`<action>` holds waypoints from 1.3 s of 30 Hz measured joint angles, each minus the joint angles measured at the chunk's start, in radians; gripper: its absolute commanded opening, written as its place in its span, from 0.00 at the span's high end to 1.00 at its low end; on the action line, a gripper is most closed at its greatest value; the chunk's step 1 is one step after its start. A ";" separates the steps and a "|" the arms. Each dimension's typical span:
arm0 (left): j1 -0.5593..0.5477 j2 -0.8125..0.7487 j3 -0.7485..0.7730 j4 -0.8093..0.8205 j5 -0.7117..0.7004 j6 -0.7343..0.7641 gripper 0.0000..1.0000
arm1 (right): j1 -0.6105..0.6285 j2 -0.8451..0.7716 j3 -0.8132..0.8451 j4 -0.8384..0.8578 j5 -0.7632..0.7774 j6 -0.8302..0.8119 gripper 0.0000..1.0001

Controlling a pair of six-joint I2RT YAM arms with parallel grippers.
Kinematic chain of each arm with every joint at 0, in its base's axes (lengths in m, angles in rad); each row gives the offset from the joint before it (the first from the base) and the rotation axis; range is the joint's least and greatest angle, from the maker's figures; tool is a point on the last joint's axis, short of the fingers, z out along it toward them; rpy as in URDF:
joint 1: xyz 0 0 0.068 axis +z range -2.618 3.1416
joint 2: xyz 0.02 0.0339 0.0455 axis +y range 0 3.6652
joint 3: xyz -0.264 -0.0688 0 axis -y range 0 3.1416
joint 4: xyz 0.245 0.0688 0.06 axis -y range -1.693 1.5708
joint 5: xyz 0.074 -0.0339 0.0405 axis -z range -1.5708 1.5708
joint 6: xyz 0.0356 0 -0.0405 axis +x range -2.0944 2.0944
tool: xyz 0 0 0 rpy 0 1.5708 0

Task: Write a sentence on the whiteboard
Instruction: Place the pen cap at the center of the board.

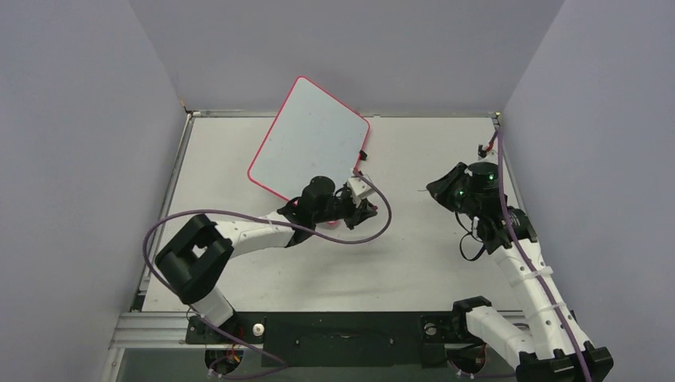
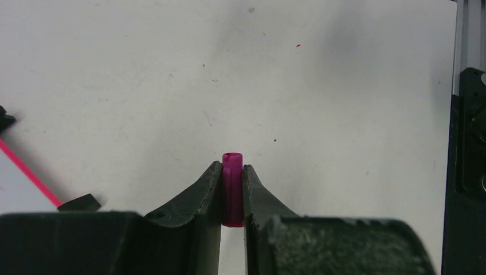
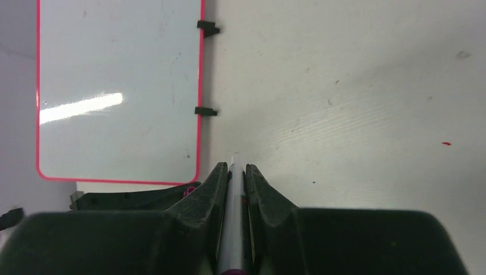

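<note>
The whiteboard (image 1: 310, 147), white with a thin pink-red rim, lies tilted at the back of the table. Its face (image 3: 117, 86) is blank and no sentence shows on it. My left gripper (image 1: 364, 212) hovers just off the board's near corner, shut on a short magenta marker cap (image 2: 232, 189) that stands upright between its fingertips (image 2: 232, 171). My right gripper (image 1: 439, 191) is to the right of the board, shut on the marker (image 3: 234, 217), a pale barrel whose tip points past the fingertips (image 3: 235, 172) toward the board's lower right corner.
Black clip feet (image 3: 206, 111) stick out of the board's right edge. The left arm's purple cable (image 1: 382, 223) loops over the table middle. Grey walls close three sides. A black base plate (image 2: 465, 172) runs along the near edge.
</note>
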 measured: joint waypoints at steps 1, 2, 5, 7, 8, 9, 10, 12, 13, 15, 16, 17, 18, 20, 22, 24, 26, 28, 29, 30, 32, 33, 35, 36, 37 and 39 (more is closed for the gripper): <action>-0.010 0.040 0.011 0.027 -0.017 -0.037 1.00 | -0.001 -0.020 0.000 -0.004 0.043 -0.011 1.00; -0.019 0.075 0.023 0.046 -0.030 -0.066 1.00 | -0.001 -0.037 0.000 -0.006 0.077 -0.021 1.00; -0.053 0.201 0.092 0.101 -0.084 -0.173 1.00 | -0.004 -0.097 0.000 -0.006 0.196 -0.042 1.00; -0.075 0.269 0.148 0.108 -0.129 -0.241 1.00 | -0.005 -0.135 -0.005 -0.005 0.265 -0.051 1.00; -0.085 0.308 0.189 0.108 -0.155 -0.278 1.00 | -0.005 -0.150 -0.011 -0.003 0.287 -0.054 1.00; -0.091 0.338 0.223 0.109 -0.174 -0.303 1.00 | -0.005 -0.167 -0.022 0.001 0.312 -0.055 1.00; -0.099 0.377 0.269 0.109 -0.197 -0.341 1.00 | -0.005 -0.184 -0.034 0.004 0.333 -0.056 1.00; -0.107 0.427 0.325 0.109 -0.228 -0.397 1.00 | -0.005 -0.210 -0.059 0.004 0.364 -0.058 1.00; -0.109 0.449 0.350 0.110 -0.241 -0.428 1.00 | -0.005 -0.218 -0.068 0.003 0.376 -0.060 1.00; -0.109 0.497 0.394 0.109 -0.262 -0.483 1.00 | -0.005 -0.230 -0.078 0.003 0.396 -0.062 1.00; -0.109 0.522 0.417 0.108 -0.272 -0.507 1.00 | -0.005 -0.235 -0.080 0.003 0.404 -0.062 1.00; -0.109 0.545 0.437 0.107 -0.278 -0.524 0.99 | -0.005 -0.239 -0.081 0.003 0.410 -0.062 1.00; -0.109 0.568 0.457 0.101 -0.285 -0.542 0.99 | -0.005 -0.243 -0.082 0.004 0.417 -0.061 1.00; -0.109 0.605 0.490 0.085 -0.299 -0.570 0.96 | -0.005 -0.248 -0.087 0.006 0.429 -0.061 1.00; -0.109 0.631 0.515 0.066 -0.303 -0.591 0.92 | -0.005 -0.254 -0.089 0.008 0.440 -0.061 1.00; -0.109 0.645 0.534 0.049 -0.303 -0.602 0.87 | -0.005 -0.257 -0.089 0.012 0.448 -0.060 1.00; -0.110 0.653 0.551 0.044 -0.303 -0.612 0.81 | -0.005 -0.257 -0.089 0.016 0.456 -0.060 1.00; -0.110 0.653 0.561 0.040 -0.303 -0.617 0.71 | -0.005 -0.257 -0.089 0.019 0.464 -0.060 1.00; -0.110 0.653 0.565 0.040 -0.302 -0.618 0.69 | -0.005 -0.257 -0.089 0.019 0.468 -0.060 1.00; -0.110 0.653 0.567 0.038 -0.301 -0.618 0.66 | -0.005 -0.257 -0.089 0.019 0.473 -0.060 1.00; -0.110 0.653 0.569 0.031 -0.301 -0.619 0.62 | -0.005 -0.257 -0.089 0.019 0.479 -0.060 1.00; -0.110 0.653 0.569 0.024 -0.301 -0.618 0.61 | -0.005 -0.257 -0.089 0.021 0.482 -0.060 1.00; -0.110 0.653 0.569 0.010 -0.301 -0.618 0.59 | -0.005 -0.256 -0.089 0.023 0.486 -0.061 1.00; -0.110 0.653 0.569 0.001 -0.301 -0.618 0.58 | -0.005 -0.256 -0.089 0.024 0.489 -0.061 1.00; -0.110 0.653 0.569 -0.006 -0.301 -0.617 0.57 | -0.005 -0.256 -0.089 0.025 0.489 -0.061 1.00; -0.110 0.653 0.569 -0.023 -0.301 -0.613 0.57 | -0.005 -0.254 -0.089 0.025 0.489 -0.061 1.00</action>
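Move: The left hand still holds the cap. The bare tabletop spot it goes to lies about 20 cm to its right, 9 cm ahead and 14 cm below. The whiteboard's near corner is some 9 cm left and 4 cm ahead, and its nearer black clip 4 cm left and 15 cm ahead, both lower. From the right hand, which keeps the marker, that spot is roughly 7 cm ahead, 8 cm right and 22 cm below. The left fingers let go of the cap low over the bare table right of the whiteboard, after carrying it about 13 cm right, 9 cm down and 6 cm forward, the wrist rolling some 30 degrees and swinging counter-clockwise. The right hand, still gripping the marker, draws off about 9 cm to its right, rising slightly and turning clockwise. ##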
